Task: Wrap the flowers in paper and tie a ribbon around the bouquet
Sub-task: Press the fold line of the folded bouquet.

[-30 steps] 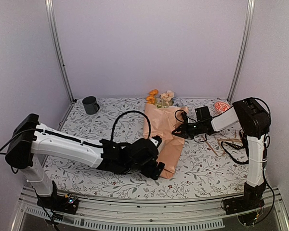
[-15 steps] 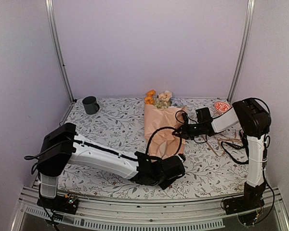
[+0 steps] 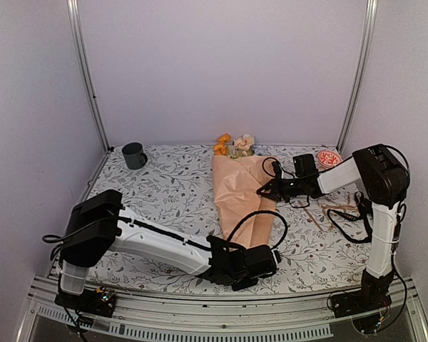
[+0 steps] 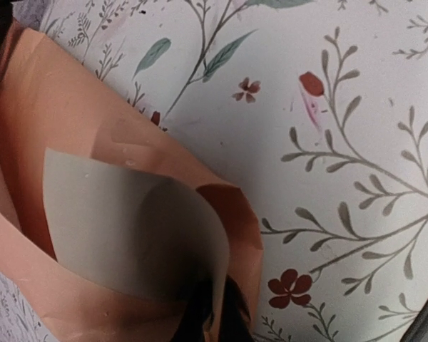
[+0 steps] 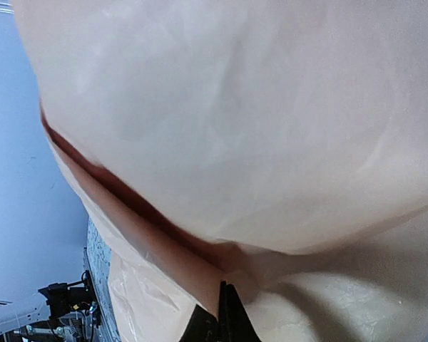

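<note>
The peach-orange paper (image 3: 237, 192) lies folded over the flowers (image 3: 233, 146), whose orange and pale blooms stick out at its far end like a loose bouquet. My left gripper (image 3: 269, 255) is at the paper's near end. In the left wrist view it (image 4: 215, 313) is shut on a curled paper edge (image 4: 128, 242). My right gripper (image 3: 262, 191) is at the paper's right side. In the right wrist view it (image 5: 225, 303) is shut on a fold of the paper (image 5: 221, 142). The ribbon is on the table at the right.
A dark grey mug (image 3: 134, 154) stands at the back left of the floral table cover (image 3: 164, 192). A round red and white object (image 3: 328, 158) and the thin tan ribbon (image 3: 335, 208) lie at the right, beside the right arm's black cables (image 3: 342, 221).
My left arm moved lower and turned at the paper's near end, and its gripper closed on the paper edge. The right gripper barely moved, still pinching the paper.
</note>
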Tool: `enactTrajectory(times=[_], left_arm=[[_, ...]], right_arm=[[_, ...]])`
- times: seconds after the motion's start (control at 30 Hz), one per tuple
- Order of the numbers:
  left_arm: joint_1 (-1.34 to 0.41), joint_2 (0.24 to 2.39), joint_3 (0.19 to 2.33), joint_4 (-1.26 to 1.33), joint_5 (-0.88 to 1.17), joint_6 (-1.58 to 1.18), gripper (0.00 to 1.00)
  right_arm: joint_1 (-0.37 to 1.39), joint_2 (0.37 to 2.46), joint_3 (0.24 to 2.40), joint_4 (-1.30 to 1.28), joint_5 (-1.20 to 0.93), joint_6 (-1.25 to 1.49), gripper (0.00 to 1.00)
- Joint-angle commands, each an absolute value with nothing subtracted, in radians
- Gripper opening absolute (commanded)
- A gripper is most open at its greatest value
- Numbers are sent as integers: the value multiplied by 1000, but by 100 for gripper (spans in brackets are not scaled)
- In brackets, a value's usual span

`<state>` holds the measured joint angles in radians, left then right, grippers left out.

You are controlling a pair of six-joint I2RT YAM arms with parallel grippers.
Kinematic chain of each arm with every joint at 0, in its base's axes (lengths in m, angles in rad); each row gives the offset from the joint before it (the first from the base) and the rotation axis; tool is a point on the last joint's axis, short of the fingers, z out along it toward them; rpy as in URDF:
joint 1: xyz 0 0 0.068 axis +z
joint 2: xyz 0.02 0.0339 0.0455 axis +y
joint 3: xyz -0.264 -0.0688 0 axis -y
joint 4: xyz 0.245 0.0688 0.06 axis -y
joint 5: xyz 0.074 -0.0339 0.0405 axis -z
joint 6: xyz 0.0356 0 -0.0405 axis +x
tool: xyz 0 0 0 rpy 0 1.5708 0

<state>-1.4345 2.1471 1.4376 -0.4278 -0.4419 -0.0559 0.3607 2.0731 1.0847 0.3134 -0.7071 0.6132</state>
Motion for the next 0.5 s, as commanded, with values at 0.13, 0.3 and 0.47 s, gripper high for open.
enactTrajectory(times=[0.13,0.3,0.47], left_arm=[[-1424,2188,1385,-495,-200,29,0],[-1422,2189,1382,-486,-183,46,0],[-1421,2190,1379,-485,-184,49,0]], right_arm=[[289,1933,1022,331,-687,627,6],[275,1927,1006,336,-742,619,33],[276,1863,961,332,-817,580,53]])
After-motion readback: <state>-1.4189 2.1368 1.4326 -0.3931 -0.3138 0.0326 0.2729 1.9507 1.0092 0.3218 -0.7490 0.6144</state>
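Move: Just below the right hand, about 3 cm down, runs the fold line of the folded bouquet; the orange flowers stick out some 20 cm ahead and 10 cm to its left. The red plate lies roughly 13 cm ahead and 20 cm to its right, and the tan ribbon 12 cm back and 15 cm right. The left hand already has the paper's lower end in its fingers, with that fold line about 25 cm straight ahead. Backing off the fold line, the right hand goes about 4 cm to its right and 3.5 cm up, its shut fingers spreading to half open once it is on its way, with hardly any turn of the wrist. The left hand keeps its shut fingers on the paper's lower end and eases it about 1.5 cm back and to the right, turning slightly clockwise. ##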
